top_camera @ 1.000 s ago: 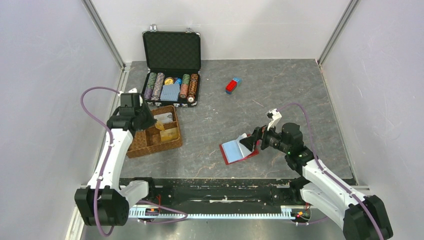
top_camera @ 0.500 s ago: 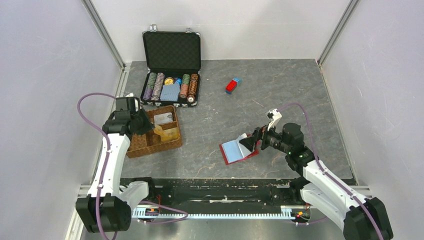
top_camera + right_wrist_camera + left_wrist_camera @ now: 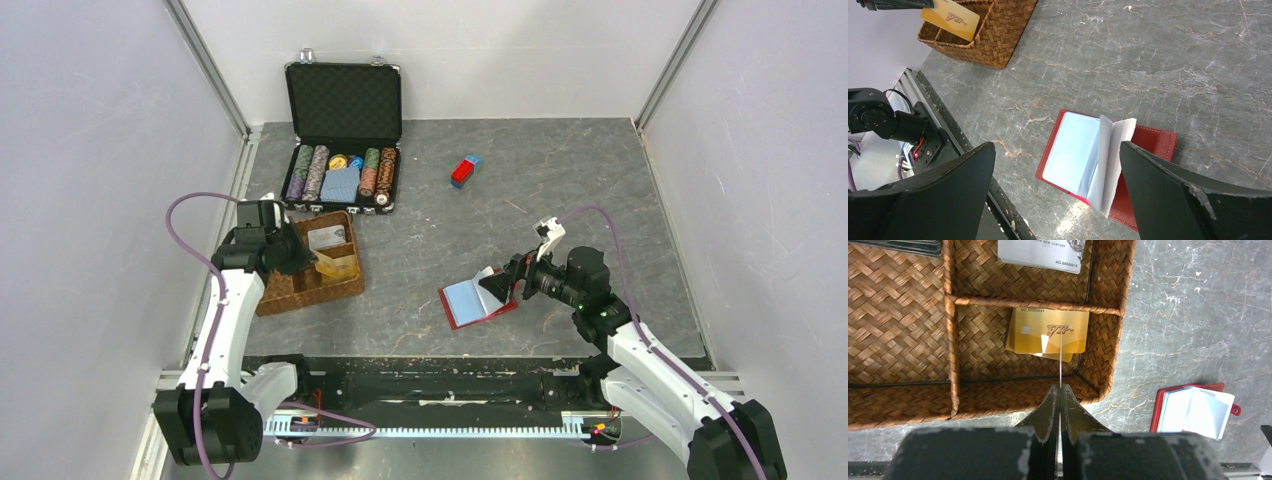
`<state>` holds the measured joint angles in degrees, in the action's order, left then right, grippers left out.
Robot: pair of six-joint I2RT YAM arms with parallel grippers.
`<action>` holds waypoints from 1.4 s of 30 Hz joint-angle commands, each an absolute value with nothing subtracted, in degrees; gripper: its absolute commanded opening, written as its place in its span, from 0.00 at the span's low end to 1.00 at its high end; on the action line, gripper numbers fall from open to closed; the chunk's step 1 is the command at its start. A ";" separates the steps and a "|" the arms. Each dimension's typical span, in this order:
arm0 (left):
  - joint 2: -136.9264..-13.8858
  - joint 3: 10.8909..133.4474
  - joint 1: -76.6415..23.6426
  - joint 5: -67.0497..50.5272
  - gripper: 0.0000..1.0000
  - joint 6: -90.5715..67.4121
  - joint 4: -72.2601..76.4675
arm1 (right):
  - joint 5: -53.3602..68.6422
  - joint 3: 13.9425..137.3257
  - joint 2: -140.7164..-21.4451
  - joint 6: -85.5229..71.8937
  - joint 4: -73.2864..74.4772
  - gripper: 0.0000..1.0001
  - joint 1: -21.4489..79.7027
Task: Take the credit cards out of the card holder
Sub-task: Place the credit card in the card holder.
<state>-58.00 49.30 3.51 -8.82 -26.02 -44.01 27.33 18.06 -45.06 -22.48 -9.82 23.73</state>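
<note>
The card holder [image 3: 478, 300] is a dark red wallet lying open on the table, with pale blue-grey sleeves fanned up; it also shows in the right wrist view [image 3: 1153, 142] and the left wrist view [image 3: 1162, 400]. My right gripper [image 3: 497, 288] is open, its jaws spread wide over the wallet [image 3: 1055, 145] and holding nothing. My left gripper [image 3: 303, 257] is shut on a gold credit card [image 3: 950, 19], seen edge-on [image 3: 1060, 360] above the basket's near right compartment. A second gold card [image 3: 1028, 330] lies flat in that compartment.
The wicker basket [image 3: 290, 290] stands at the left and also holds a white card [image 3: 1040, 255] and dark cards [image 3: 898, 245]. An open black case of poker chips [image 3: 343, 160] stands at the back. A red-and-blue block [image 3: 466, 170] lies at back centre.
My left arm has shifted slightly toward the near edge, keeping the gold card over the basket. The right arm and the wallet have not moved.
</note>
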 commanded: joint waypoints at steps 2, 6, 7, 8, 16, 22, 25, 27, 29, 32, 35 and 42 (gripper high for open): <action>-59.92 48.97 3.53 -11.31 0.02 -27.03 -36.66 | 29.12 20.43 -45.22 -22.61 -12.11 0.97 23.64; -60.17 46.73 3.62 -11.70 0.02 -26.93 -35.20 | 28.56 21.09 -44.51 -21.33 -10.07 0.98 23.59; -60.08 46.08 3.60 -11.90 0.02 -26.95 -34.75 | 28.10 21.26 -44.18 -20.91 -9.34 0.98 23.62; -59.95 45.44 3.50 -12.09 0.02 -27.18 -34.04 | 27.67 21.44 -43.81 -20.46 -8.70 0.98 23.64; -61.71 43.42 3.60 -14.43 0.02 -29.09 -29.84 | 26.82 22.58 -43.33 -19.39 -7.38 0.98 23.64; -62.39 41.67 3.62 -15.17 0.02 -30.86 -27.06 | 26.90 23.19 -43.49 -18.96 -6.68 0.98 23.57; -63.45 41.53 3.60 -15.69 0.02 -31.53 -26.08 | 26.63 23.07 -43.32 -18.85 -6.68 0.98 23.62; -64.07 41.33 3.54 -16.15 0.02 -32.03 -25.38 | 26.57 23.12 -43.40 -18.81 -6.66 0.98 23.57; -64.40 41.05 3.55 -16.13 0.02 -32.42 -25.15 | 26.61 23.12 -43.48 -18.80 -6.61 0.98 23.61; -64.39 41.00 3.60 -15.76 0.02 -32.26 -25.16 | 26.50 23.09 -43.46 -18.88 -6.92 0.98 23.64; -64.66 40.60 3.59 -15.34 0.02 -32.86 -24.43 | 26.63 23.11 -43.80 -18.68 -7.10 0.98 23.61; -66.64 41.42 3.57 -13.17 0.10 -33.06 -25.62 | 27.86 23.51 -44.91 -18.45 -7.29 0.98 23.63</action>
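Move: The gold-card stack in the basket's near right compartment lies about 4 cm ahead of the left hand, 2 cm to its right and roughly 12 cm below. The cross divider is some 3 cm beyond the stack. The silver card lies about 7 cm beyond the stack and 1 cm to its left; the card holder is around 34 cm to the hand's right and 3 cm back. From the right hand, the stack is some 38 cm left and 6 cm ahead. Still pinching the gold card edge-on, the left hand lowers it about 5 cm towards the gold stack in the near right compartment, while easing some 3 cm forward and a little to the right. It rolls roughly 5 to 10 degrees, left side dipping; the fingers stay nearly shut on the card, their gripping effort falling away at the very end. ##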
